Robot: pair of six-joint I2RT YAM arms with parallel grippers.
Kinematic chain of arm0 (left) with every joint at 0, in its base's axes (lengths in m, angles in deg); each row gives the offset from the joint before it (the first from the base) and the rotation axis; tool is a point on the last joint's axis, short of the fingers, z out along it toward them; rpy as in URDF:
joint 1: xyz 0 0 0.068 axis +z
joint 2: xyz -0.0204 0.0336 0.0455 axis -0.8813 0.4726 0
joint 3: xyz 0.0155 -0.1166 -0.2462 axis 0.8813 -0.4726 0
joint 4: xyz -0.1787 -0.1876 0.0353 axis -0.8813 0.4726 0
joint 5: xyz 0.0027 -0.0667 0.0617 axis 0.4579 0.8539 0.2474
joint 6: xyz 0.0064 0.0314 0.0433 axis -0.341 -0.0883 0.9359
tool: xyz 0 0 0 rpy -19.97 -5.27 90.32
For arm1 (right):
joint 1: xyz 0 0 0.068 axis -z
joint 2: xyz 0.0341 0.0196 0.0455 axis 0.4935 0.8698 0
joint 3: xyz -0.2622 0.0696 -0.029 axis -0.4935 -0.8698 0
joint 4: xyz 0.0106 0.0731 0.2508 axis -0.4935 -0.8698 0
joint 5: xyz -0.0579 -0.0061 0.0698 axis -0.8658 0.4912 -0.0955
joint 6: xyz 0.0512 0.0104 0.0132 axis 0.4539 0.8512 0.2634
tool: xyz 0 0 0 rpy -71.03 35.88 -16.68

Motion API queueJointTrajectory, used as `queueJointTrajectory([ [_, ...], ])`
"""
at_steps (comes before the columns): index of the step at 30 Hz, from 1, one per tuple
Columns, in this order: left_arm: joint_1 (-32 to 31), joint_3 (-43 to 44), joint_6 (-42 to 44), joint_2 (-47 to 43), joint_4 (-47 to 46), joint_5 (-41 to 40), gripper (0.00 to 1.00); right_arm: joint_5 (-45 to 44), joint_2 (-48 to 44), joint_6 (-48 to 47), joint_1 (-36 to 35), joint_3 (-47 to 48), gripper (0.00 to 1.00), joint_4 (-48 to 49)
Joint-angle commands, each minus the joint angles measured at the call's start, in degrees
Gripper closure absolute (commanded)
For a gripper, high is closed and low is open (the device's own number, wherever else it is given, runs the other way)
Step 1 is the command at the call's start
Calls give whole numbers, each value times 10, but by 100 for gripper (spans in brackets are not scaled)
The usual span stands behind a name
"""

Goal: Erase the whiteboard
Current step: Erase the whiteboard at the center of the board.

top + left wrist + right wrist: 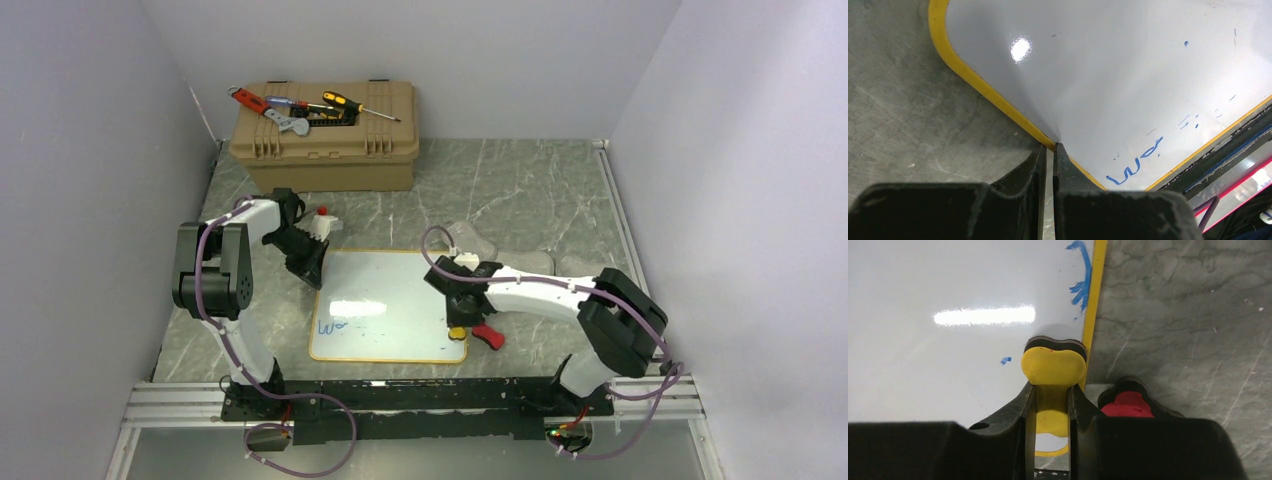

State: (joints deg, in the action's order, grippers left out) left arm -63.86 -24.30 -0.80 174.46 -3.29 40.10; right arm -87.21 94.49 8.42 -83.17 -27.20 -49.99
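The whiteboard (390,300) lies flat on the marble table, its frame yellow-orange. Blue writing (335,327) remains near its front left corner, and the left wrist view shows the writing (1133,167) too. More blue marks (1082,275) sit by the right edge. My left gripper (315,275) is shut and holds the board's left frame between its tips. My right gripper (458,318) is shut on a yellow eraser (1054,365) that stands on the board (948,355) near its front right corner.
A red eraser (488,337) lies on the table just right of the board, beside my right gripper. A tan toolbox (325,140) with screwdrivers and a wrench on its lid stands at the back left. Clear plastic pieces (470,240) lie behind the board. Walls close both sides.
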Motion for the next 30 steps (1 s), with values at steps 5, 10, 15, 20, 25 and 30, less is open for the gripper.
queueJointTrajectory([
  [5,-6,-29,27,45,-52,-29,100,29,157,-9,-77,54,100,72],
  [10,-6,-28,28,42,-49,-30,100,63,271,-41,-120,213,100,84],
  [15,-5,-27,30,35,-44,-30,100,82,321,-68,-125,315,100,63],
  [20,-5,-31,32,32,-47,-29,100,48,248,-55,-104,198,100,47],
  [25,-5,-26,31,36,-46,-23,100,44,221,-63,-106,162,100,25],
  [30,-5,-24,31,38,-44,-23,100,65,316,-99,-148,344,100,3],
])
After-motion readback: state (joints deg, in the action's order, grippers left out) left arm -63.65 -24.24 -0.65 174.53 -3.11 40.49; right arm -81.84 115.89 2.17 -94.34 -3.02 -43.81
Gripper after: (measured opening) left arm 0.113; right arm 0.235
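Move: The right hand, already holding the yellow eraser near the whiteboard's right border, has the board's middle about 16 cm to its left and 6 cm farther out, some 2 cm down. The blue writing is roughly 28 cm to its left and 1 cm ahead; the red eraser lies about 7 cm to its right and 1 cm back. From the left hand, the board's middle is about 16 cm right and 4 cm back, just below. The yellow eraser's felt stays down on the whiteboard as the right hand sweeps it left about 20 cm across the board's near half, from the right border, turning nearly 20 degrees counter-clockwise. It then doubles back right some 6 cm and starts left again, grip unchanged. The left hand holds still, its nearly shut fingertips kept at the board's left border. ##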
